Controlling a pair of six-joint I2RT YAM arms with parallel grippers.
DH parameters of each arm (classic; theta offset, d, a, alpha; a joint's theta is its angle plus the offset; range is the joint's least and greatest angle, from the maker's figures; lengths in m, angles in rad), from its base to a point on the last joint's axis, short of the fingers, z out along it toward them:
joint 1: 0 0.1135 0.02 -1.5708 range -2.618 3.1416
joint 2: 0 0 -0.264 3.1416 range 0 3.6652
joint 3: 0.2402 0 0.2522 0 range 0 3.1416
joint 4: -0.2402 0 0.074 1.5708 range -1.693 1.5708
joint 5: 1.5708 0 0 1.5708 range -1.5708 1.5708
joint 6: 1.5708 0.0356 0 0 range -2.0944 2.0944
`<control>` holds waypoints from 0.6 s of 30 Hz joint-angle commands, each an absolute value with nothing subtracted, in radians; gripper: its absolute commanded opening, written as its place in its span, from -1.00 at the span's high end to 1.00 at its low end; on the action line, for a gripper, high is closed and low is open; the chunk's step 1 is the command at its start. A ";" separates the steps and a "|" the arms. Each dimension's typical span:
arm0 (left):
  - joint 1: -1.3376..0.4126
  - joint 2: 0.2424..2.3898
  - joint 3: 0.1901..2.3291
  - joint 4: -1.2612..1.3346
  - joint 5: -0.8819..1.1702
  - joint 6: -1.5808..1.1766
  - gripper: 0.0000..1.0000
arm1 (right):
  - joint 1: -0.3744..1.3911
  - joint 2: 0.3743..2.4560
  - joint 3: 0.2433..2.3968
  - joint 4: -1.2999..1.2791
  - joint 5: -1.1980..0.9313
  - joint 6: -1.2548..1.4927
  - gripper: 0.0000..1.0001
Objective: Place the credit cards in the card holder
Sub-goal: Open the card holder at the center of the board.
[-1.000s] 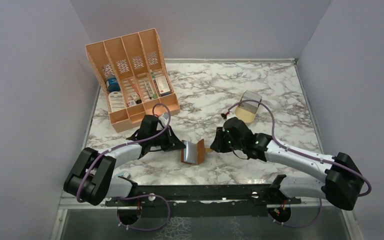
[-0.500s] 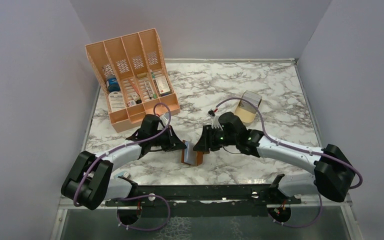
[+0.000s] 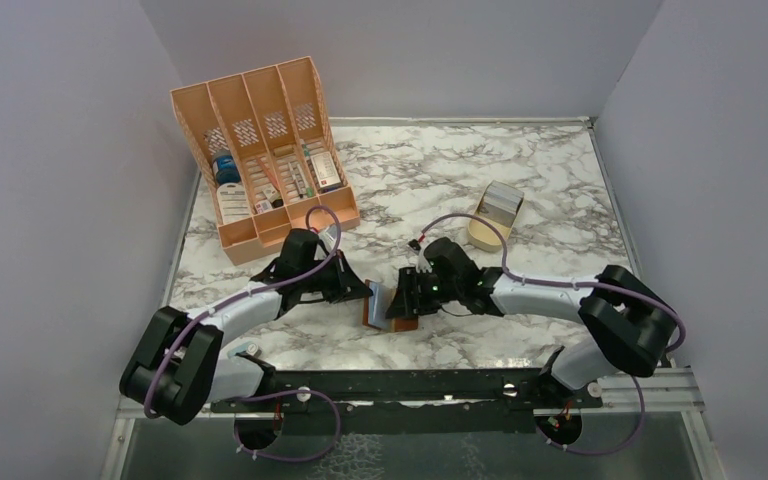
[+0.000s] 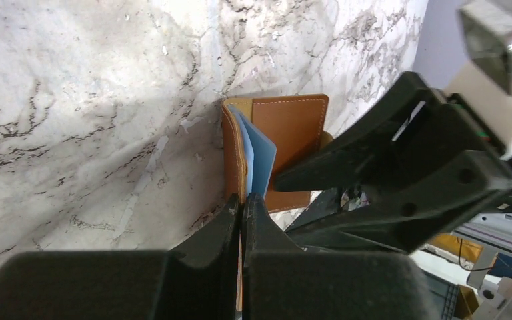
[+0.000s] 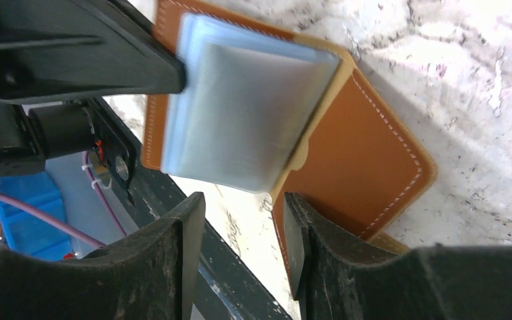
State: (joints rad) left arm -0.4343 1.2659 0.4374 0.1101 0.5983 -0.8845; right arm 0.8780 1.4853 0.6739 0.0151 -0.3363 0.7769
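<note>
The brown leather card holder point(image 3: 378, 306) stands opened on the marble between both grippers. My left gripper point(image 4: 242, 202) is shut on the edge of its left cover point(image 4: 232, 150). Bluish clear sleeves point(image 5: 240, 113) fan out from the spine. My right gripper point(image 5: 243, 223) is open just below the sleeves. One of its fingers point(image 5: 297, 233) lies against the edge of the right cover point(image 5: 363, 160), and nothing is pinched. The credit cards point(image 3: 502, 200) sit as a pale stack in a tan wooden stand point(image 3: 484, 234) at the back right, away from both grippers.
An orange slotted organiser point(image 3: 260, 150) with small boxes and bottles stands at the back left. The black base rail point(image 3: 410, 385) runs along the table's near edge. Lilac walls close in both sides and the back. My right gripper's body point(image 4: 407, 160) crowds the holder's right side.
My right gripper has swung left from beside the card holder to right over it, and its jaws have opened wide. The left gripper has kept its hold on the cover.
</note>
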 commanded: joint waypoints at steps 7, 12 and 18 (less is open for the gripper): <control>-0.441 1.227 0.432 0.143 0.606 -0.903 1.00 | 0.890 1.524 0.667 0.150 -0.412 0.835 -0.23; -0.442 1.216 0.435 0.143 0.611 -0.912 1.00 | 0.893 1.554 0.697 0.127 -0.388 0.847 -0.32; -0.443 1.208 0.418 0.146 0.606 -0.920 1.00 | 0.897 1.595 0.730 0.110 -0.358 0.854 -0.35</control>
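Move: The right hand hovers low over the half-open card holder, whose middle is about 2 cm to its left, 1 cm ahead and some 3 cm below. The card box stands roughly 20 cm ahead of the right hand and 19 cm to its right. The left hand already pinches the holder's left flap, with the holder's middle about 4 cm back, 4 cm to its right and 4 cm lower. Right hand slides about 2 cm left across the holder, fingers spreading wider; left keeps its pinch, rising 1 cm. ##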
